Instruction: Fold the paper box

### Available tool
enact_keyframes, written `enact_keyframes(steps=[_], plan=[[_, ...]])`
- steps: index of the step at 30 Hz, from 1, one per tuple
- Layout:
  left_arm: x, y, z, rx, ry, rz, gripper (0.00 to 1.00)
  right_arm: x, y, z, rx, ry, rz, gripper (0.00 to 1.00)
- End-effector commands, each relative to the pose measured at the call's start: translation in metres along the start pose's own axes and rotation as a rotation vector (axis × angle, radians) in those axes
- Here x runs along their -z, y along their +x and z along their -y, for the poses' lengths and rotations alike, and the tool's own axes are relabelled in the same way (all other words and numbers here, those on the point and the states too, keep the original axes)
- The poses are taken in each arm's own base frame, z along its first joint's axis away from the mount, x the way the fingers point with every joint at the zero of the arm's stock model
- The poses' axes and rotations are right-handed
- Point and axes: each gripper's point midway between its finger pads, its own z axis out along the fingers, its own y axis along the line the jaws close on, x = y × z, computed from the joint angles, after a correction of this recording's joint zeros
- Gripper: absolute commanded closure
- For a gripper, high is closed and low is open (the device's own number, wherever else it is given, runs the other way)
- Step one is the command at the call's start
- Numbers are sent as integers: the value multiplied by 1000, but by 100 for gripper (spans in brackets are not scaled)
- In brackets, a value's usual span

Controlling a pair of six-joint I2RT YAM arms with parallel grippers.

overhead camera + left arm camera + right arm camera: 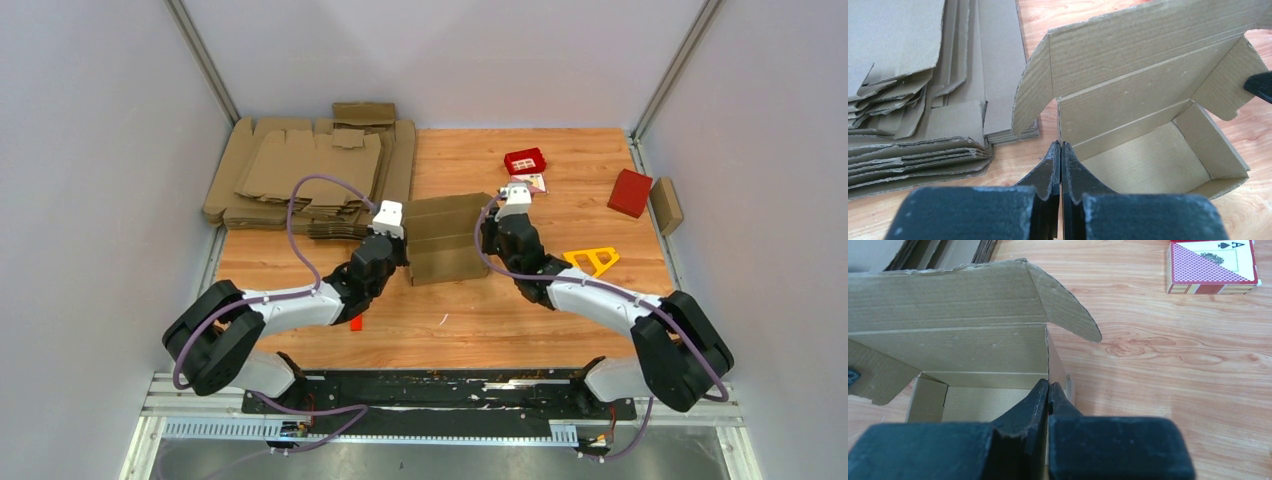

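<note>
The paper box (445,240) stands in the middle of the table as a brown cardboard tray with its long back wall up and its top open. My left gripper (403,240) is at its left end. In the left wrist view that gripper (1061,145) is shut, its fingers astride the end wall of the box (1128,100). My right gripper (488,238) is at the right end. In the right wrist view it (1048,383) is shut the same way on the other end wall of the box (948,340), whose rounded side flap juts outward.
A pile of flat cardboard blanks (300,175) lies at the back left, close to the box. Two red boxes (525,160) (630,192), a card pack (1213,265), a yellow triangle (592,260) and a brown block (666,205) lie to the right.
</note>
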Motion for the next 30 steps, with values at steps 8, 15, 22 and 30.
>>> enact_keyframes(steps=[8,15,22,30], plan=[[4,-10,10,138,1,52,100,23,29,-1,11,-31,-134,100],[8,5,12,150,1,51,100,30,36,-10,-16,-92,-171,99],[9,18,16,123,33,35,100,39,39,-1,-7,-60,-186,94],[14,24,10,59,47,48,100,70,32,-6,-10,-153,-170,66]])
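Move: The paper box, lid up, is already pinched between the hands: its middle lies about 8 cm to the left hand's right, 1 cm ahead and 3 cm lower, and about 8 cm to the right hand's left, level with it and 3 cm lower. The cardboard stack sits some 16 cm ahead of the left hand and 18 cm left. The card pack is about 11 cm ahead of the right hand and 8 cm right, the yellow triangle 20 cm right and 4 cm back. Still pinching the box's right side, the right hand draws it back about 3 cm and slightly down, then opens its fingers to roughly a quarter and backs off that side, about 6 cm in all, tipping down some 10 degrees. The left hand keeps its shut grip on the left side, easing back and down a couple of centimetres with a slight roll. ##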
